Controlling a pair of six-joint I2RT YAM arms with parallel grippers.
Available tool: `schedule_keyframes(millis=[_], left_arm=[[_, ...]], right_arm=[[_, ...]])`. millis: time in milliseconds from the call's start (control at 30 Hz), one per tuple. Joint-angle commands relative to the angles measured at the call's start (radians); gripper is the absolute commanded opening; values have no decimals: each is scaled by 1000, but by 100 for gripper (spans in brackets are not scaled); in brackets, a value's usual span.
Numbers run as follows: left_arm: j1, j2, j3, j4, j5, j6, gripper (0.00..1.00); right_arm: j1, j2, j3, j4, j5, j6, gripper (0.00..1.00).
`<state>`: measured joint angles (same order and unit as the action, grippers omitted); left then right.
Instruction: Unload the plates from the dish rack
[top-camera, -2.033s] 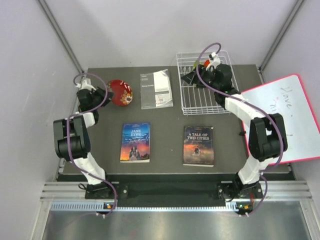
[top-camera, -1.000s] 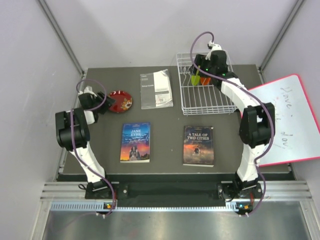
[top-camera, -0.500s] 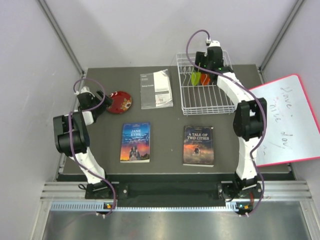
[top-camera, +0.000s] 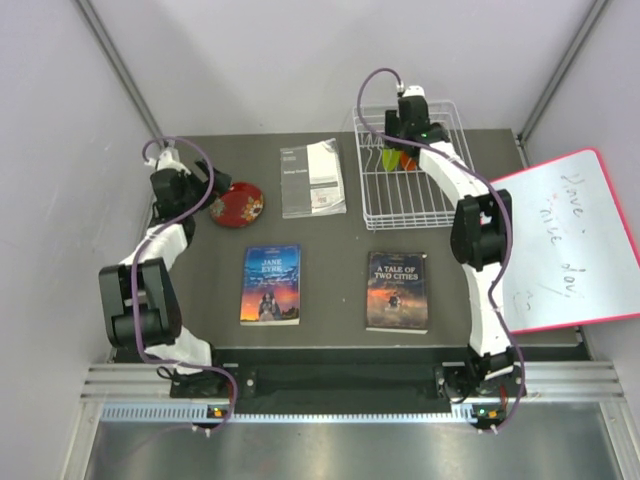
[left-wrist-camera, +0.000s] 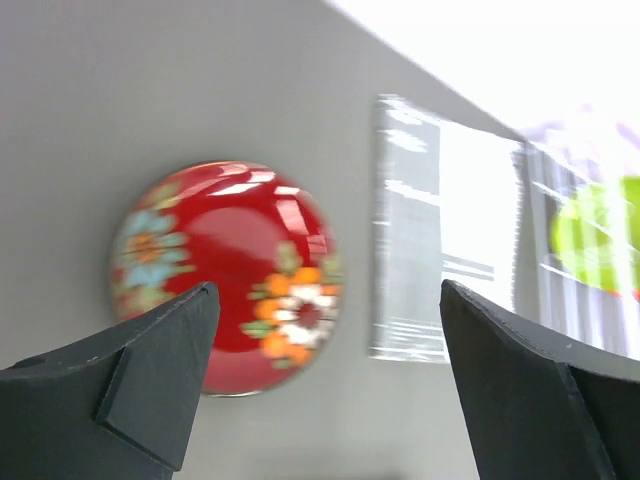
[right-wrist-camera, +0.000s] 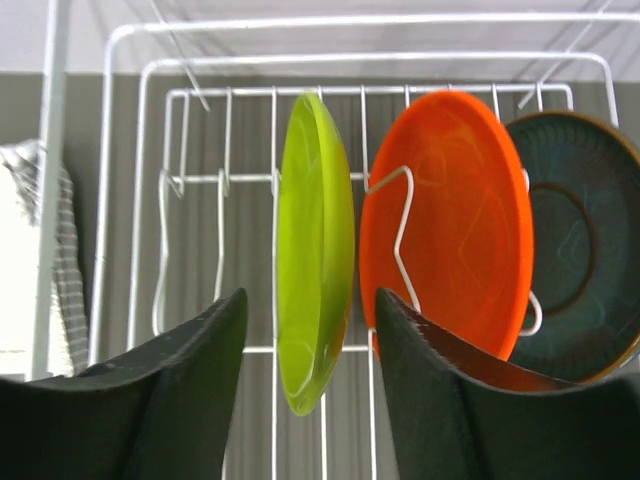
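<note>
The white wire dish rack (top-camera: 415, 190) stands at the back right. A lime green plate (right-wrist-camera: 312, 230), an orange plate (right-wrist-camera: 450, 220) and a dark teal plate (right-wrist-camera: 580, 250) stand on edge in the rack (right-wrist-camera: 130, 200). My right gripper (right-wrist-camera: 310, 295) is open astride the green plate, with a gap on each side; in the top view the right gripper (top-camera: 395, 145) hangs over the green plate (top-camera: 389, 158). The red flowered plate (top-camera: 237, 203) lies flat on the table. My left gripper (left-wrist-camera: 327, 290) is open just left of the red plate (left-wrist-camera: 225, 275), holding nothing.
A white booklet (top-camera: 313, 178) lies between the red plate and the rack. Two books, Jane Eyre (top-camera: 271, 284) and A Tale of Two Cities (top-camera: 397, 291), lie in the middle of the table. A red-framed whiteboard (top-camera: 565, 240) leans at the right edge.
My left gripper opened, let go of the red plate on the table and rose a little. My right gripper moved to the rack's back left over the green plate, jaws narrowing.
</note>
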<state>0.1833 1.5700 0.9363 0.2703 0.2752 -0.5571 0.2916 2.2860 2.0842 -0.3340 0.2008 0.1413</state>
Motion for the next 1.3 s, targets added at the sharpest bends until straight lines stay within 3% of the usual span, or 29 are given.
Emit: schedule_keyframes(millis=[0,100,333,500,700,900,1000,1133,1267], left_arm=[[-64,-73,-11,33,18,20,96],[-105,-87,-5,40,19,23,95],[-159,-74,-7,52,12,28,95],[-157,-71,-22,64,-1,34,95],[-159,-61,-22,63,2,36,95],[-166,-56,-19,56,7,49,95],[-171,-51,-14,58,18,52,96],[-179,-50,-13,79,54,54,96],[-180,-22,-16,159,177,23,93]], right_arm=[[21,26,79,-22,75,-40,52],[38,32,74,-17,116,-58,46],[89,35,70,13,228,-118,10],[132,9,34,70,346,-143,0],[190,-89,-107,272,610,-236,0],[218,-236,-266,430,744,-308,0],[221,-327,-341,496,752,-322,0],[231,-436,-397,462,732,-294,0],[228,-548,-485,337,501,-146,0]])
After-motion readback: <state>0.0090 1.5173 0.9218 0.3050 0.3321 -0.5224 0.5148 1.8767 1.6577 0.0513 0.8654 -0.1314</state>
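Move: The lime plate stands on edge in the rack, its near rim already between the right hand's open fingers, its middle about 2 cm ahead and 6 cm below, level sideways. The orange plate stands some 5 cm to the right of it and the dark plate some 10 cm, both about as far out. From the left hand the lime plate lies roughly 42 cm right, 14 cm ahead and 6 cm down; the red plate is 4 cm right, 2 cm ahead, 12 cm down. The right hand sinks about 1 cm and shuts its fingers on the lime plate's rim, then rolls its left side down and lifts the pinched plate steeply, some 13 cm up and 9 cm back overall, the fingers tipping up about 20 degrees and swinging clockwise as it comes clear of the rack. The left hand, empty and still wide open, rises a couple of centimetres and shifts about 8 cm right, past the red plate and towards the rack, turning slightly clockwise. ##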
